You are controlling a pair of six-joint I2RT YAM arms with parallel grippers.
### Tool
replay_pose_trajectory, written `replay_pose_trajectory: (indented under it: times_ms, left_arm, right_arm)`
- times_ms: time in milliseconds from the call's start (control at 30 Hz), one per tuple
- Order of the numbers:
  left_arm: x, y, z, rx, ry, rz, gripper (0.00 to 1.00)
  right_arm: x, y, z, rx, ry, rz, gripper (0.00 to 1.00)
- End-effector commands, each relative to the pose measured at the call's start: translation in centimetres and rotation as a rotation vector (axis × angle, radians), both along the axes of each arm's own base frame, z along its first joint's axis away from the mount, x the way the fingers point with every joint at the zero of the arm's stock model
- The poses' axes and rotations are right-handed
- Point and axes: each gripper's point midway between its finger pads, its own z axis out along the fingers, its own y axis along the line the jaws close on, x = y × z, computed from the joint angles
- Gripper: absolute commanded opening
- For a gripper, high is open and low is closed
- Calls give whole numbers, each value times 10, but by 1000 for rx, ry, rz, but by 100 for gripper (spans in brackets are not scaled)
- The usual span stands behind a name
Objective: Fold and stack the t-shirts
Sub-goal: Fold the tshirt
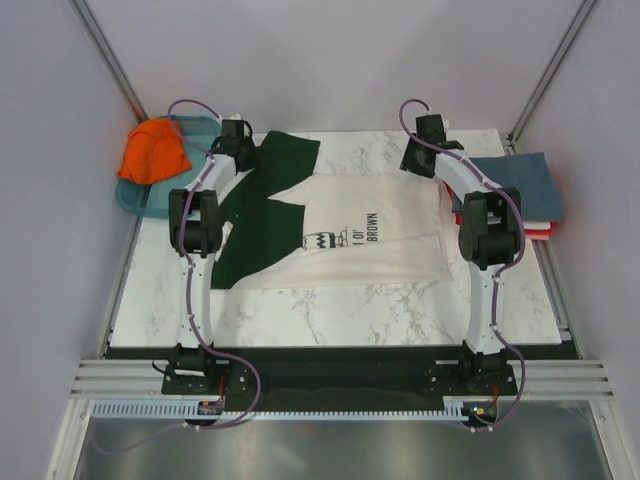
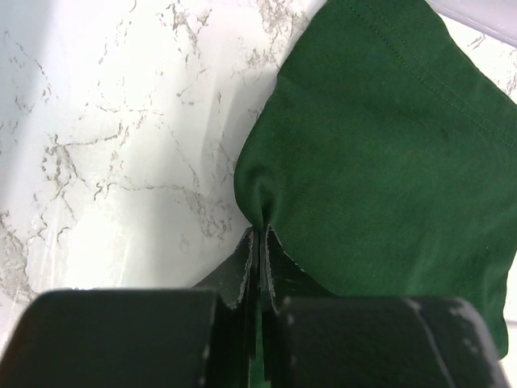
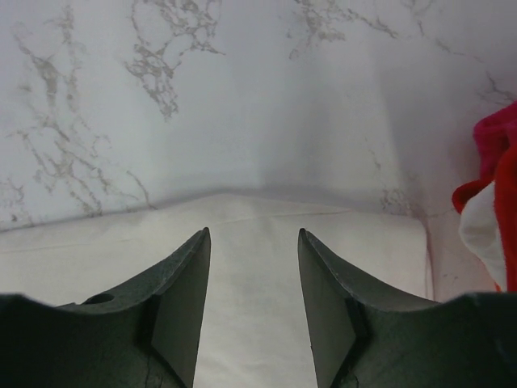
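A cream t-shirt (image 1: 370, 235) with dark green sleeves and a small black chest print lies partly folded across the middle of the marble table. My left gripper (image 1: 248, 153) is at the far left, shut on a pinch of the green sleeve (image 2: 380, 162), and the cloth bunches at the fingertips (image 2: 260, 230). My right gripper (image 1: 422, 165) hangs open over the cream shirt's far right edge (image 3: 250, 307), with nothing between its fingers (image 3: 254, 234). An orange t-shirt (image 1: 155, 150) lies crumpled at the far left. A folded slate-blue t-shirt (image 1: 515, 185) tops a stack at the right, with red and white cloth (image 1: 540, 228) showing beneath it.
The orange shirt sits in a translucent teal tray (image 1: 135, 198) at the table's far left corner. Red and white edges of the stack (image 3: 497, 186) show close to the right of my right gripper. Grey walls enclose the table on three sides.
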Motion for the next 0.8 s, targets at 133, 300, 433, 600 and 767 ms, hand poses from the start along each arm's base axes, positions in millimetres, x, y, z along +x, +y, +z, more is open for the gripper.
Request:
replay_pose_trajectory:
  times_ms: [133, 300, 433, 600, 767]
  left_arm:
    - [9, 8, 41, 41, -91, -1, 2]
    - [10, 11, 44, 40, -99, 1, 2]
    - [12, 13, 45, 41, -106, 5, 2]
    - [13, 12, 45, 37, -114, 2, 2]
    - [14, 11, 47, 31, -120, -3, 2]
  right_arm:
    - [-2, -45, -13, -202, 51, -119, 55]
    - [2, -58, -21, -231, 70, -145, 55]
    - [0, -66, -24, -263, 80, -164, 55]
    - [-2, -71, -38, -286, 109, -170, 57]
    - [-7, -59, -60, -224, 148, -142, 57]
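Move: The far edge of the cream t-shirt, just in from its far right corner, lies about 6 cm to the right of the open right hand, level with it fore and aft and some 6 cm below. The folded stack is about 28 cm to the right, 5 cm nearer the base and 4 cm lower; the shirt's lettering is roughly 15 cm left, 18 cm back and 7 cm lower. From the left hand, shut on the green part, that same edge lies about 56 cm right and 6 cm back. The right hand slides about 6 cm to its right and sinks about 5 cm towards the cream shirt's far edge by the corner, its left side rolling down some 15 degrees as it turns slightly clockwise, with the last centimetre straight down. Its fingers stay a little over half open and come to straddle the edge without closing, while the left hand stays put and keeps its pinch on the green cloth. ##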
